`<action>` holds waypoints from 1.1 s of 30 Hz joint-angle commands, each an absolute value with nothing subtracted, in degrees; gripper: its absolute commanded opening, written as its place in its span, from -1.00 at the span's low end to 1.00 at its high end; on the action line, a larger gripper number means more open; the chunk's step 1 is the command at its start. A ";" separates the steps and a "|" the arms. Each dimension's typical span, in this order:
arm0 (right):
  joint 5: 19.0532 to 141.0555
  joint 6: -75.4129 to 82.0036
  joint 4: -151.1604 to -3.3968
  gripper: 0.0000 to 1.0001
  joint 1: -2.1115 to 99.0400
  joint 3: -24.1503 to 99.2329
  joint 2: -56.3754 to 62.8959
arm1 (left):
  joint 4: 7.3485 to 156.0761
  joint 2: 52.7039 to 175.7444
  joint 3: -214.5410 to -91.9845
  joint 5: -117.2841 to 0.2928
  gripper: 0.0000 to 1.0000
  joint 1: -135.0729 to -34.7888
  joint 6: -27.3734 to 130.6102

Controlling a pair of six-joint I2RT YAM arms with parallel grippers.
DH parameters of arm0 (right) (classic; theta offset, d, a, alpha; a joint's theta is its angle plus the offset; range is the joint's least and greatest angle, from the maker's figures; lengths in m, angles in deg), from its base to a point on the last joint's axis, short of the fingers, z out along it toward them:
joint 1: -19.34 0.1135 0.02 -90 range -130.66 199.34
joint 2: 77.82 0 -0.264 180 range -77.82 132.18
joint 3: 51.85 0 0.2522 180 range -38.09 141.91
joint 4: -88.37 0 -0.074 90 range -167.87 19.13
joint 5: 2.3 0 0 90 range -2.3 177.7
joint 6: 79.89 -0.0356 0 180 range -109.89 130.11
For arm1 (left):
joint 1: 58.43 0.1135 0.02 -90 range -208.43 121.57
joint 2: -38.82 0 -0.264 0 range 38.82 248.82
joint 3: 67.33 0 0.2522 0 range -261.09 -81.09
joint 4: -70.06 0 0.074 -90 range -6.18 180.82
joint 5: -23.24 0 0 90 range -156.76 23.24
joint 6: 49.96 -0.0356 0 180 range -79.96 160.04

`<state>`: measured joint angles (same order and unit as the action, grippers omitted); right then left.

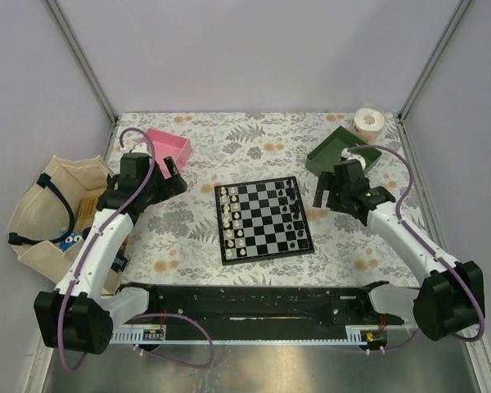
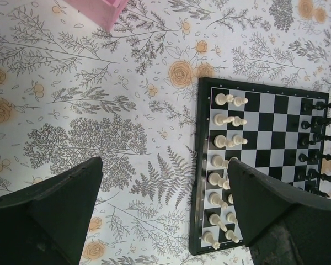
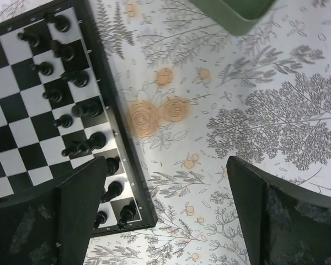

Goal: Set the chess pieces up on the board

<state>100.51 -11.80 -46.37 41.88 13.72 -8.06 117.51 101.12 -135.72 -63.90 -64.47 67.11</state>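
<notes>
The board (image 1: pixel 262 219) lies mid-table with cream-white chess pieces (image 1: pixel 235 219) in two columns along its left side and black chess pieces (image 1: pixel 296 211) along its right side. In the left wrist view the white pieces (image 2: pixel 225 138) stand on the board (image 2: pixel 265 154). The right wrist view has the black pieces (image 3: pixel 71 83) on the board (image 3: pixel 22 110). My left gripper (image 1: pixel 173 173) hangs open left of the board, nothing between its fingers (image 2: pixel 60 210). My right gripper (image 1: pixel 323 196) stands open just right of the board, over bare cloth, empty; its fingers (image 3: pixel 77 210) show wide apart.
A pink tray (image 1: pixel 168 147) sits at the back left and a green tray (image 1: pixel 337 152) at the back right, with a roll of white paper behind it. A cream cloth bag (image 1: pixel 53 213) lies off the table's left edge. Floral cloth (image 1: pixel 254 139) covers the table.
</notes>
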 commanded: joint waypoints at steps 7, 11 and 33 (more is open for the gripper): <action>93.15 -17.66 -48.43 0.99 29.27 11.57 -10.76 | 111.50 101.74 -136.46 -76.94 0.98 -72.57 72.21; 87.90 -14.17 -50.89 0.99 29.27 11.04 -10.23 | 109.31 102.98 -137.08 -78.89 0.98 -75.57 72.38; 84.71 -17.57 -51.68 0.21 66.44 30.72 17.00 | 109.39 101.05 -136.11 -78.27 0.98 -78.21 69.31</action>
<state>80.41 -15.28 -51.77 64.13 26.51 12.39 109.99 104.22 -134.94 -76.54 -77.92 70.89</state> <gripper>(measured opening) 0.620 0.988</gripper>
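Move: The white pawns at the near end of the board, the likely goal, lie about 25 cm to the right hand's left, 9 cm back and 11 cm below. The black pieces' middle is level with that hand, some 9 cm left; the green box's middle is roughly 21 cm ahead and 9 cm right. From the left hand those pawns lie about 16 cm right, 13 cm back and 17 cm down. The near white pawns draw the right hand back in: it first slips about 4.5 cm right, then reverses and sweeps left past the black pieces, ending some 20 cm left of its start, 5 cm back and slightly lower. It turns about 30 degrees counter-clockwise overall and tips down a little, its wide-open fingers narrowing to roughly two thirds, touching nothing. The left hand, still open, drifts 4.5 cm right towards the board. ##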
